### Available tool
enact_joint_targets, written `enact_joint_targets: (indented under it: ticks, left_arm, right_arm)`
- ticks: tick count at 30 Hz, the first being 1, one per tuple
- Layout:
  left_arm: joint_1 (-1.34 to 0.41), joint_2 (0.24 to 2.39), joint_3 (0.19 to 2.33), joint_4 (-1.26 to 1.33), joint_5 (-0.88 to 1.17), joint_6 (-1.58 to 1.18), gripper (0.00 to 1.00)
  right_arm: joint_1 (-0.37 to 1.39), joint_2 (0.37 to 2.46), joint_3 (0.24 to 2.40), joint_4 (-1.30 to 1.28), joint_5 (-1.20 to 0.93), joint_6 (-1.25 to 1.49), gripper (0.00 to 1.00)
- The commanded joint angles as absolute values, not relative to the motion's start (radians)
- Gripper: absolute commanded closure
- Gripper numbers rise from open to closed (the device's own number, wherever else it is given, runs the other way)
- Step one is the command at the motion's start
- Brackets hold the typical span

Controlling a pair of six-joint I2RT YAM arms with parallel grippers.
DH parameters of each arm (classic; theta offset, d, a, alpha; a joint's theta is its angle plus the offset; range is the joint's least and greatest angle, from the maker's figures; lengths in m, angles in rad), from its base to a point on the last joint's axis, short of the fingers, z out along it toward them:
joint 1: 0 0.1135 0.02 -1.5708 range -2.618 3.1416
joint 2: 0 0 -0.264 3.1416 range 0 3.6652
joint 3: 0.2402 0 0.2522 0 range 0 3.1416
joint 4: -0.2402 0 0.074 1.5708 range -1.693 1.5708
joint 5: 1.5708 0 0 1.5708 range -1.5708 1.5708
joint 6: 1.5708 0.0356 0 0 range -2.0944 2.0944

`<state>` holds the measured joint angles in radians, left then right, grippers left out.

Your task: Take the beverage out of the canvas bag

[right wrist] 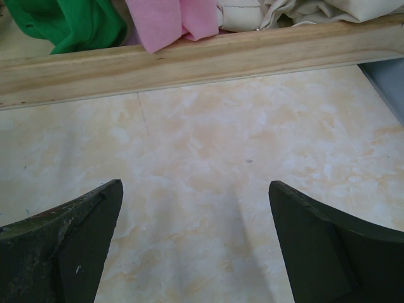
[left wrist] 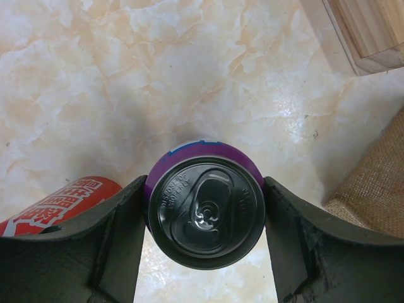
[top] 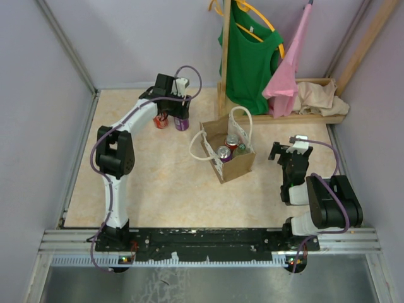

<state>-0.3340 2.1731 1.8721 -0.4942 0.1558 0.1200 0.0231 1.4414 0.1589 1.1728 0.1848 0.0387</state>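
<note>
The canvas bag point(top: 237, 165) stands open mid-table, its white rope handles point(top: 242, 120) looped up, with two can tops point(top: 225, 152) and a green bottle top showing inside. A corner of its weave point(left wrist: 372, 189) shows in the left wrist view. At the back left, my left gripper point(top: 173, 115) point(left wrist: 203, 189) is shut on an upright purple beverage can point(top: 182, 123) point(left wrist: 205, 211), one finger against each side. A red can point(top: 161, 121) point(left wrist: 63, 205) is right beside it. To the right of the bag, my right gripper point(top: 285, 151) point(right wrist: 196, 189) hangs open over bare tabletop.
A wooden clothes rack base point(top: 303, 117) point(right wrist: 189, 60) runs along the back right. It carries a green shirt point(top: 249, 60) point(right wrist: 69, 22), a pink garment point(top: 287, 69) point(right wrist: 170, 19) and a beige cloth heap point(top: 319, 95). Purple walls enclose the table.
</note>
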Motion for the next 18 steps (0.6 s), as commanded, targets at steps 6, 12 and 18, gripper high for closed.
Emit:
enact_joint_targets:
  ticks: [6, 12, 18]
  left_arm:
    - [-0.339, 2.129, 1.817, -0.387, 0.161, 0.087, 0.01]
    - [-0.343, 2.106, 1.792, -0.371, 0.142, 0.084, 0.0]
    - [-0.345, 2.046, 1.795, -0.361, 0.171, 0.076, 0.0]
  right_arm:
    - [0.021, 1.442, 0.179, 1.216, 0.185, 0.047, 0.01]
    - [0.021, 1.442, 0.179, 1.216, 0.186, 0.047, 0.01]
    - [0.021, 1.442, 0.179, 1.216, 0.185, 0.048, 0.01]
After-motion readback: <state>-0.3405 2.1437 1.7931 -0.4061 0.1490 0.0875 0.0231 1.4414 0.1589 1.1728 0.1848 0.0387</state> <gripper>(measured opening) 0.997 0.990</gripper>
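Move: The purple can stands upright between the left fingers, its middle roughly 3 cm below the hand point and 1 cm ahead of it. The red can is about 9 cm left of the hand and 1 cm ahead. The canvas bag lies some 18 cm right and 9 cm back, and the foot of the wooden post some 16 cm right and 4 cm ahead. From the idle right hand the purple can is about 43 cm left and 13 cm ahead. The purple can, still pinched at first, is let go: the left fingers spread quickly to fully open, their pads coming clear of its sides. The left hand hardly travels, sinking about 1 cm around the can as it opens and then starting back up by nearly as much, with the wrist held steady. ##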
